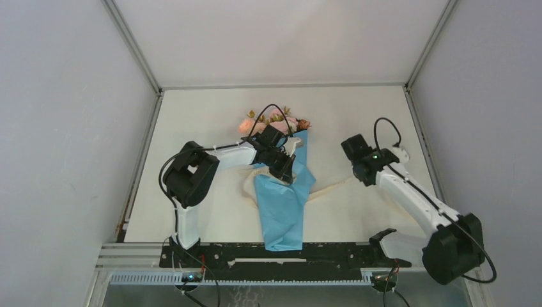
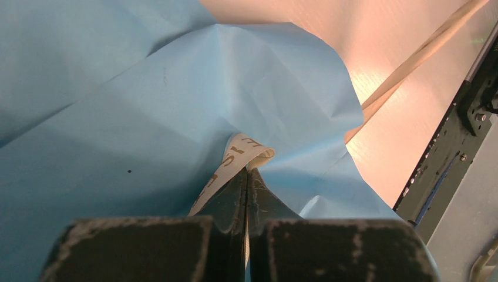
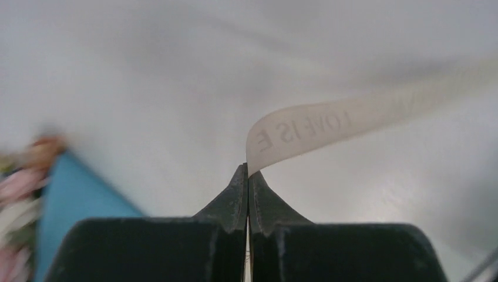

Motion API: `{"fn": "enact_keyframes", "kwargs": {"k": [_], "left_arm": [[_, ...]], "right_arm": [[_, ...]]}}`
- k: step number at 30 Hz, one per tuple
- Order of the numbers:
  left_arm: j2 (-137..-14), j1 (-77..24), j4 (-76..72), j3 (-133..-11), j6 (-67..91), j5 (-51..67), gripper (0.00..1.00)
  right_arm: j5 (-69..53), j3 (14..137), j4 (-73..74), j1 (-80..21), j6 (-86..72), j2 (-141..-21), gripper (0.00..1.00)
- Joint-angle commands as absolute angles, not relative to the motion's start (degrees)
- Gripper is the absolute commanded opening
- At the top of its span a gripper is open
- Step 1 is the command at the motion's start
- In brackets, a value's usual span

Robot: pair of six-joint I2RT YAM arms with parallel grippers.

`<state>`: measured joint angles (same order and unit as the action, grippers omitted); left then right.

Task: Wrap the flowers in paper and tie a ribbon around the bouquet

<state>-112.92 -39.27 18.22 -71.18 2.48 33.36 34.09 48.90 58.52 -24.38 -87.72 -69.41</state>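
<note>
The bouquet lies mid-table: pink flowers (image 1: 273, 121) poke from the far end of the light blue paper (image 1: 284, 204) cone. My left gripper (image 1: 286, 171) sits over the cone's middle. In the left wrist view it (image 2: 247, 171) is shut on a fold of the cream printed ribbon (image 2: 241, 154) above the paper (image 2: 147, 117). The ribbon (image 1: 329, 188) trails right toward my right gripper (image 1: 362, 177). The right wrist view has that gripper (image 3: 247, 170) shut on the ribbon (image 3: 317, 129), lifted above the table, with the flowers (image 3: 23, 176) and paper (image 3: 76, 202) blurred at left.
A loop of ribbon (image 1: 246, 187) lies on the table left of the cone. The black mounting rail (image 1: 287, 256) runs along the near edge, also seen as a rail (image 2: 452, 135) in the left wrist view. Grey walls close in both sides and the back.
</note>
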Motion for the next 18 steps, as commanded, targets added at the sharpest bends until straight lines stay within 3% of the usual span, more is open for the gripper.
{"fn": "enact_keyframes", "kwargs": {"k": [1,5,8,10,13,18], "left_arm": [[-111.60,-39.77,20.19,-72.74,0.83,33.81,0.00],[-111.61,-39.77,20.49,-72.98,0.62,33.85,0.00],[-111.80,-39.65,20.57,-73.39,0.80,35.37,0.00],[-112.46,-39.12,20.62,-73.91,1.83,38.15,0.00],[-113.11,-38.40,20.52,-74.60,2.89,40.07,0.00],[-113.04,-37.45,19.42,-74.05,3.87,42.06,0.00]], "right_arm": [[51.56,55.51,42.42,-25.67,-53.46,-62.01,0.00],[48.30,55.50,21.45,-28.93,-28.51,-54.91,0.00],[30.53,54.56,12.30,-32.70,-18.72,-52.56,0.00],[11.59,50.41,6.74,-36.12,-15.55,-52.58,0.00],[-6.32,43.77,-2.92,-41.31,-14.94,-55.06,0.00],[-16.66,38.88,-11.87,-49.21,-15.35,-63.55,0.00]]}}
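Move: My right hand, already shut on one end of the ribbon, has the waist of the paper-wrapped bouquet about 25 cm to its left, roughly 2 cm ahead and 7 cm lower. The flower heads are some 28 cm left and 20 cm ahead of that hand. The loose ribbon on the bouquet's far side is about 38 cm left and level with it. My left hand pinches ribbon right at that waist, which lies just under its fingertips. I whip my right hand up nearly 20 cm and forward a little, then swing it left and partly back down, ending about 23 cm left and above my left gripper. I keep the ribbon pinched while the wrist turns some 90 degrees counter-clockwise and the fingers tip up. My left hand keeps its pinch on the ribbon at the waist, easing back and up only about 1 cm. ##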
